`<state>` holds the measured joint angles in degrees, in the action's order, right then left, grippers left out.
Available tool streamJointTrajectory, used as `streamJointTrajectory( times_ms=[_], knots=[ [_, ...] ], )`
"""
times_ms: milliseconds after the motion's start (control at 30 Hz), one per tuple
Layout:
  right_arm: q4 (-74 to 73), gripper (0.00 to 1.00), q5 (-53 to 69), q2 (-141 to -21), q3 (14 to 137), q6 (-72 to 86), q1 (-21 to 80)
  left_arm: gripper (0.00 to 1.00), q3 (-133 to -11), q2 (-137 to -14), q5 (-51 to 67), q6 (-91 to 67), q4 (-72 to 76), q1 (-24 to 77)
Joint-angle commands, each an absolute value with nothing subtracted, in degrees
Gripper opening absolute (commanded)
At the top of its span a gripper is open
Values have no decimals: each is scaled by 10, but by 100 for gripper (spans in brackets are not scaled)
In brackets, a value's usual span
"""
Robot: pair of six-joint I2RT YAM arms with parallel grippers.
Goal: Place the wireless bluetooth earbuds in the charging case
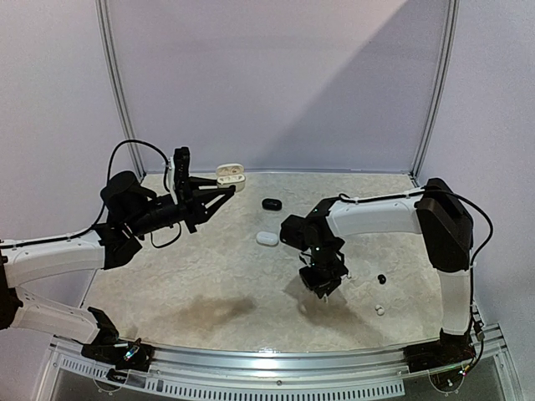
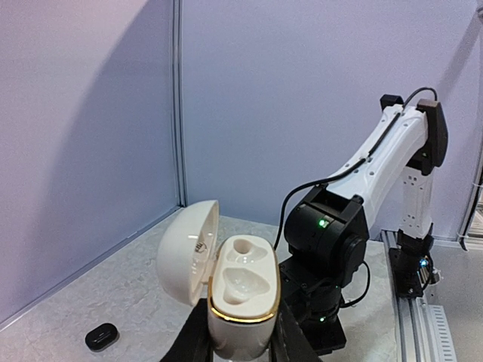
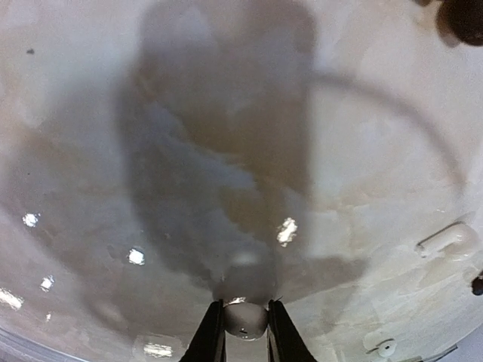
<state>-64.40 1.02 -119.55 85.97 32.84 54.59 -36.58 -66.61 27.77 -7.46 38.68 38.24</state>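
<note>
My left gripper is shut on a white charging case with a gold rim. It holds the case up above the table, lid swung open to the left and both moulded wells bare. From above, that case sits at the tips of the left gripper, at the back left. The right gripper points down at the table with a small white earbud pinched between its fingers. In the top view the right gripper is low over the table's middle. A black earbud and a white earbud lie to its right.
A closed black case and a closed white case lie on the table between the arms. The black case also shows to the left of the left gripper in the left wrist view. Another white bud lies right of the right gripper. The right arm points down at the table.
</note>
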Motion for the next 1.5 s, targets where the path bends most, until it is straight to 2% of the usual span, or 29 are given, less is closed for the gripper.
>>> streamJointTrajectory(
  times_ms=[0, 100, 200, 433, 600, 867, 1467],
  knots=[
    [-662, 0, -60, -1161, 927, 295, 542, 0, -356, -657, 275, -66, 390, 380],
    [-617, 0, -76, -1103, 988, 255, 543, 0, -354, -658, 267, -59, 399, 380],
    [-503, 0, -93, -1023, 999, 210, 559, 0, -350, -659, 254, -44, 407, 381],
    [-108, 0, -65, -857, 856, 102, 596, 0, -349, -656, 238, -30, 422, 381],
    [47, 0, 42, -853, 821, 34, 602, 0, -347, -657, 249, -49, 420, 381],
    [53, 0, 107, -922, 874, -20, 602, 0, -353, -655, 258, -54, 418, 381],
    [25, 0, 71, -943, 855, -52, 602, 0, -358, -660, 262, -57, 419, 381]
  ],
)
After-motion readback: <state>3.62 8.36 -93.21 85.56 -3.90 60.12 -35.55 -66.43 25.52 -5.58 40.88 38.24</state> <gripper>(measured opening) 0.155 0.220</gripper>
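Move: The open charging case, held in the left hand's fingertips, lies about 19 cm to the left, 5 cm forward and 33 cm above the right hand, whose shut fingers already hold a white earbud down at the table. From the right hand, another white earbud lies 7 cm ahead and 6 cm right, the black earbuds straight ahead some 13 cm, and a white oval case about 20 cm ahead and 14 cm left. The case sits about 1 cm ahead of, right of and above the left hand. The pinched white earbud is lifted off the table by the right hand, quickly up some 40 cm, then carried left about 18 cm towards the open case and eased down roughly 4 cm, before the hand holds still. On the way the wrist swings about 100 degrees, from fingers straight down to level and pointing left. The left hand keeps its grip on the case, nearly still. ##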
